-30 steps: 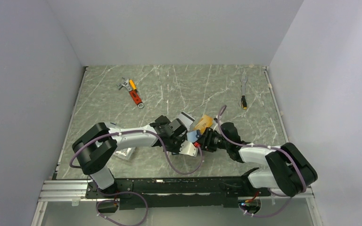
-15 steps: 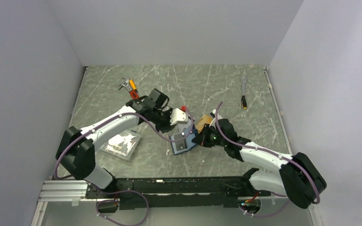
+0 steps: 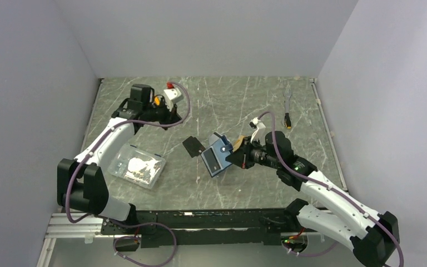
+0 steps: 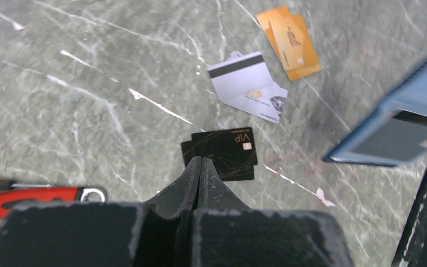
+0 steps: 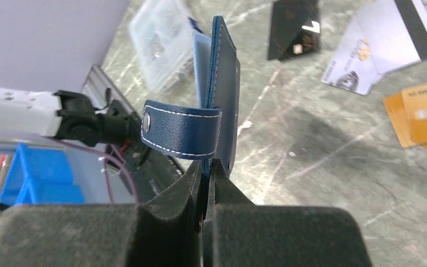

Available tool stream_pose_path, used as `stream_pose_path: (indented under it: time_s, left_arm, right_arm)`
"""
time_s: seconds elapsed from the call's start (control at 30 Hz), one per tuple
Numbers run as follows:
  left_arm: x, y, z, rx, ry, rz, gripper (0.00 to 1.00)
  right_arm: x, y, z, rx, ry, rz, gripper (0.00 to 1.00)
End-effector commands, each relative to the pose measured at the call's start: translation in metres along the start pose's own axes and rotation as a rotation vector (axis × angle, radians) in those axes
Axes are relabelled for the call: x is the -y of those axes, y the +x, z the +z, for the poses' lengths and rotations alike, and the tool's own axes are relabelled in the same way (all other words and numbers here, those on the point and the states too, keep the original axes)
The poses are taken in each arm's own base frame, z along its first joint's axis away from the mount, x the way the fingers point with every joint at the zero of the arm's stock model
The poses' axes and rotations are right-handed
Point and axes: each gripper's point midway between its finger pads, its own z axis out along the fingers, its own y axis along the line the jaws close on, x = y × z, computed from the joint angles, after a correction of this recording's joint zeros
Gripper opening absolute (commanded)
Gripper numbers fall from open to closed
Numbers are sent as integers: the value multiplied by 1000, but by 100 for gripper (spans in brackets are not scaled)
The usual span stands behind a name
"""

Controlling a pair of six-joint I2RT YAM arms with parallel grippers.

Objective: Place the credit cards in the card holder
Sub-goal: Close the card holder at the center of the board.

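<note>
My right gripper [image 5: 207, 167] is shut on the lower edge of the navy card holder [image 5: 225, 83], holding it on edge above the table with its snap tab hanging loose. From above, the card holder [image 3: 217, 158] sits mid-table just left of that gripper [image 3: 234, 158]. Black credit cards [image 4: 222, 153] lie overlapped on the table, with silver ones [image 4: 247, 86] and orange ones [image 4: 289, 41] beyond them. My left gripper [image 4: 201, 161] is shut and empty, raised at the back left [image 3: 169, 118], its tips pointing toward the black cards [image 3: 193, 146].
A clear plastic box of small parts [image 3: 136, 167] lies at the left. A red-handled wrench [image 4: 39, 197] rests under the left arm. A thin tool [image 3: 287, 108] lies at the back right. Walls enclose the table on three sides.
The left arm swung from the centre to the back left, uncovering the black cards. The right gripper closed on the card holder and carried it up and to the back.
</note>
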Motion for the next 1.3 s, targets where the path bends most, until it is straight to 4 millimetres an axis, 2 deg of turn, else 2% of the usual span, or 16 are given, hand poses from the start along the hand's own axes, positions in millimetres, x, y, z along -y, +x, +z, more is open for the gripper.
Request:
stream_pose_path:
  time_s: [0.0, 0.17, 0.27, 0.43, 0.6, 0.7, 0.77, 0.9, 1.07, 1.27]
  left_arm:
    - [-13, -10, -2, 86, 23, -143, 0]
    - [-8, -3, 0, 99, 40, -175, 0]
    - [2, 1, 3, 106, 95, -192, 0]
    - [41, 7, 8, 141, 270, -210, 1]
    - [93, 3, 12, 161, 468, -163, 1]
    - [119, -8, 6, 182, 555, -116, 1]
    - [127, -14, 1, 198, 586, -98, 1]
    - [138, -20, -12, 207, 634, -73, 0]
    - [153, -21, -24, 214, 687, -48, 0]
    - [163, -12, -18, 156, 686, -21, 0]
  right_arm:
    - [-47, -27, -23, 15, -126, -98, 0]
    - [-78, -48, -38, 54, -219, -136, 0]
    - [-92, -58, -44, 82, -268, -149, 0]
    - [-108, -76, -47, 173, -337, -145, 0]
    - [-116, -89, -42, 230, -385, -130, 0]
    - [-115, -92, -38, 262, -395, -108, 0]
    - [-108, -92, -34, 276, -371, -89, 0]
    - [-90, -89, -28, 303, -298, -45, 0]
    - [-66, -76, -15, 289, -234, 21, 0]
    - [-48, -53, 12, 196, -216, 79, 0]
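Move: My right hand holds the open card holder by its edge near the strap; the holder's middle lies about 5 cm to its left, 2 cm ahead and 3 cm below. From my empty left hand it is some 14 cm back, 14 cm right and a little lower. On the table about 18 cm below the left hand, the black cards lie 2 cm back and 6 cm right, and the silver cards lie level with it, 16 cm right. I swing my left hand, fingers shut, back about 14 cm and some 6 cm right to the holder's free panel, after a brief start forward, dipping and then rising while it turns roughly 30 degrees clockwise and its fingertips come in behind the panel's outer side. My right hand keeps its pinch, raises the holder about 12 cm, then lowers it about half that, drifting slightly left and rolling a little. ##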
